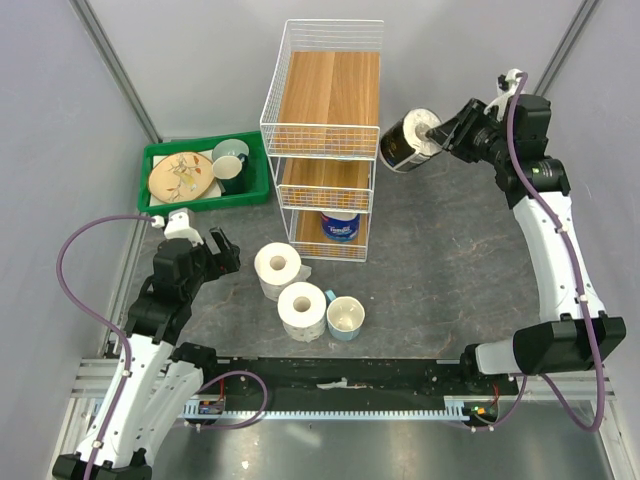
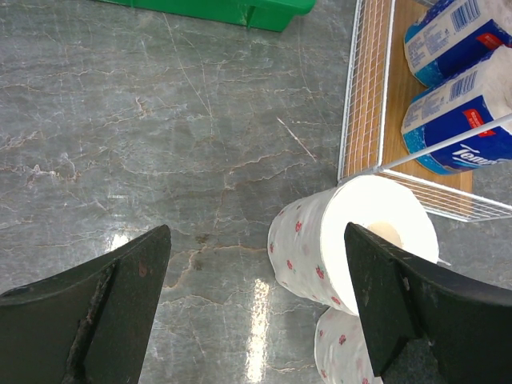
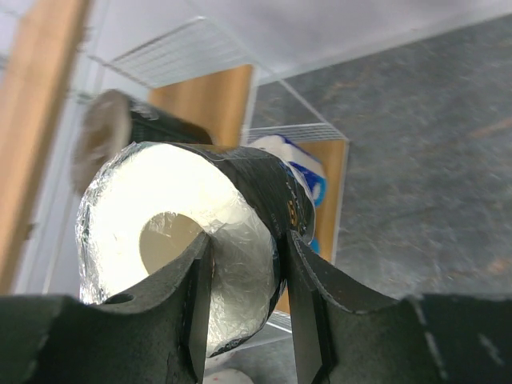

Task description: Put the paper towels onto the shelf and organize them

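The shelf [image 1: 325, 140] is a white wire rack with wooden boards at the back centre. My right gripper [image 1: 437, 135] is shut on a dark-wrapped paper towel roll [image 1: 405, 142], held in the air just right of the rack's upper tiers. One finger sits in the core and the other presses on the wrapper [image 3: 160, 208]. A blue-wrapped roll [image 1: 341, 226] stands on the bottom board, and the left wrist view shows two of them [image 2: 448, 40]. Two white flowered rolls [image 1: 277, 268] [image 1: 302, 308] stand on the table in front. My left gripper [image 1: 215, 250] is open and empty, left of the nearer flowered roll [image 2: 320, 248].
A green tray [image 1: 160, 155] with a plate [image 1: 182, 175] and a cup [image 1: 230, 155] sits left of the shelf. A pale blue cup [image 1: 345, 318] stands against the front white roll. Grey walls close in on both sides.
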Robot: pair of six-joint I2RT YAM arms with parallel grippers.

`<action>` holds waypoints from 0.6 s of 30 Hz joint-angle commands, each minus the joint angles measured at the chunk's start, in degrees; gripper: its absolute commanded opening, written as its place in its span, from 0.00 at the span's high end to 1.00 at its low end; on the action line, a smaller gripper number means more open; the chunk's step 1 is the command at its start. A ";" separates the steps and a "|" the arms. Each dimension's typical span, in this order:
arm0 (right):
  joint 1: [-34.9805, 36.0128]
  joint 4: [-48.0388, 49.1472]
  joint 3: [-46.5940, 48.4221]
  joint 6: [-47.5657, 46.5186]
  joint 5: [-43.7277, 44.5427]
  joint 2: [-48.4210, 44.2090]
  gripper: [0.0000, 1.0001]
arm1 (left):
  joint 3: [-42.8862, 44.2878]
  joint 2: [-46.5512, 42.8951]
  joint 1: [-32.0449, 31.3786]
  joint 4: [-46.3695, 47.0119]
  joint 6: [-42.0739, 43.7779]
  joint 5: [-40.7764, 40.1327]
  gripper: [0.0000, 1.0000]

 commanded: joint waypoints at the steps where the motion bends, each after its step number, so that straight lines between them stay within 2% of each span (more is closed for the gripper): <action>1: -0.30 4.12 5.29 0.12 -10.55 0.04 0.57 | 1.09 -0.27 0.32 1.99 0.17 0.32 0.04; 10: -0.13 -6.50 12.23 -6.02 -15.21 1.87 0.57 | 1.18 -0.10 0.32 2.17 0.17 0.58 0.04; 18: 2.32 -11.35 15.31 -9.10 -16.80 4.95 0.57 | 1.18 -0.01 0.32 2.08 0.26 0.84 0.04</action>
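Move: The right hand, holding the black-wrapped paper towel roll by its top end, is right of the shelf; the free place on the middle shelf lies about 22 cm to its left, 3 cm back and 9 cm lower. The shelved black roll stands some 11 cm beyond that place, the near blue roll about 18 cm below it and 3 cm nearer the base. From the left hand the place is roughly 13 cm ahead, 23 cm right, 8 cm up. Keeping its pinch on the top end of the black-wrapped roll, the right hand carries the roll leftwards towards the open right side of the middle shelf, some 4 cm over, while rising about 4 cm and drawing back 2 to 3 cm, then sinks again by about 1 cm at the end. The wrist swings counter-clockwise about 15 degrees as it goes, turning the fingers and the roll more towards the gap below the top board, and the fingers stay closed on the roll. ##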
